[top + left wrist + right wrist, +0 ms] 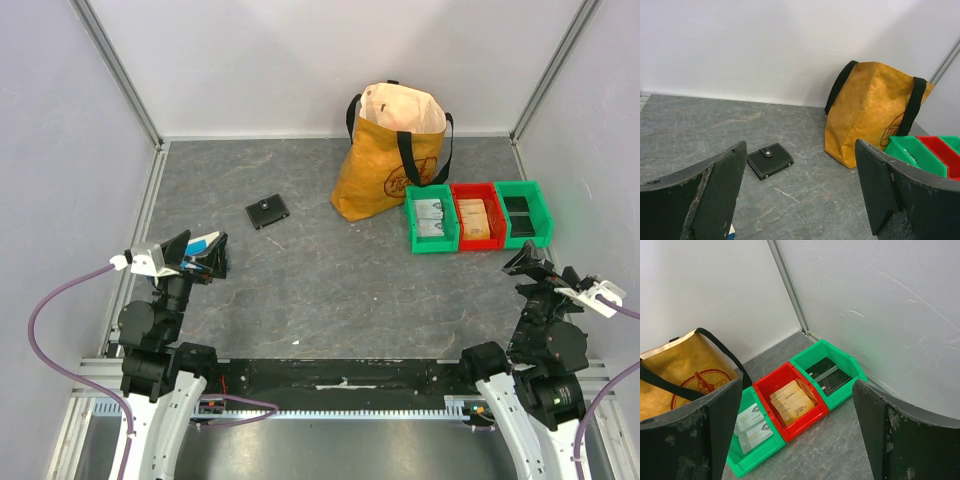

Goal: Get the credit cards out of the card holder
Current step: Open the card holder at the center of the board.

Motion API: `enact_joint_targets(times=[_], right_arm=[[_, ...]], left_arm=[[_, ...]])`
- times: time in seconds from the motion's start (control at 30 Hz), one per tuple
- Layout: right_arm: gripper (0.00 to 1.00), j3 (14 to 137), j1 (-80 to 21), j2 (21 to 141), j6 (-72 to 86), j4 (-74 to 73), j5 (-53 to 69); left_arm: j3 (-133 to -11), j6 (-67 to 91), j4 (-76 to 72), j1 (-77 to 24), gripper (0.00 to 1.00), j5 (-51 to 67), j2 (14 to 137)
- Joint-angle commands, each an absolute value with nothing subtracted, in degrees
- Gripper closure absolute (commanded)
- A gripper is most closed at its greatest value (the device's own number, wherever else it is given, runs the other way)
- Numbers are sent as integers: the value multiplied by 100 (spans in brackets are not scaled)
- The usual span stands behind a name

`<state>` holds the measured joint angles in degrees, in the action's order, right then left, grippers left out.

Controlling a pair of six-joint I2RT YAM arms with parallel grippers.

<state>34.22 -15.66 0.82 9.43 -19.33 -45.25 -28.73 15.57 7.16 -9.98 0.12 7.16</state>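
Observation:
The card holder (267, 213) is a small black wallet lying flat on the grey table, left of centre. In the left wrist view the card holder (770, 160) is folded shut, with its snap tab closed over the top. The credit cards inside it are hidden. My left gripper (203, 254) hovers near the table's left side, open, nearer than the holder and apart from it. Through the left wrist camera the left gripper (800, 200) has nothing between its wide jaws. My right gripper (535, 265) is open at the near right, and in the right wrist view the right gripper (797, 440) is empty.
A yellow tote bag (390, 150) with black handles stands at the back centre. Right of it sit a green bin (432, 248) with silver cards, a red bin (480, 246) with gold cards and a green bin (527, 241) with black cards. A blue-and-white flat thing (201, 243) lies under my left gripper.

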Motion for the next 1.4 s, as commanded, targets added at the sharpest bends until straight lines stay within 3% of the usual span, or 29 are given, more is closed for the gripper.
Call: enact_joint_targets(times=[0.0, 0.3, 0.43, 0.67, 0.93, 1.37], right_arm=[[2, 3524, -1608, 35, 914, -1854, -4439], [2, 3410, -1600, 26, 940, -1705, -4351], [2, 3261, -1617, 26, 984, -1547, -3754], [2, 3199, -1740, 35, 1159, -1564, -4016], [2, 3243, -2004, 35, 967, -1608, -3972], [2, 3278, -2092, 35, 844, -1635, -3805]], left_arm=[[-2892, 1714, 571, -958, 6, 18, 677], [-2892, 1854, 694, -941, 6, -377, 843], [-2935, 1950, 782, -949, 7, -562, 1159], [-3287, 2592, 932, -949, 6, -475, 2582], [-2883, 3655, -404, -949, 6, -369, 3839], [-3558, 3524, -378, -949, 5, -686, 6052]])
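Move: The closed black card holder lies about 23 cm ahead of the left hand, some 5 cm to its right and about 31 cm below. The blue-white box is nearer in, roughly 8 cm ahead of the left hand, 13 cm to its left and 30 cm down; the orange bag stands some 30 cm right of the card holder and 8 cm farther out. From the right hand, the card holder is about 25 cm ahead and 53 cm to the left. The left hand swoops down and forward towards the card holder, sinking about 15 cm while reaching some 11 cm out, its wide-open fingers tipping down by nearly 40 degrees and its left side dipping a little, and it stays clear of everything. Meanwhile the right hand, also open, shifts about 3 cm left and a little forward, turning some 10 degrees counter-clockwise, still far from the card holder. ##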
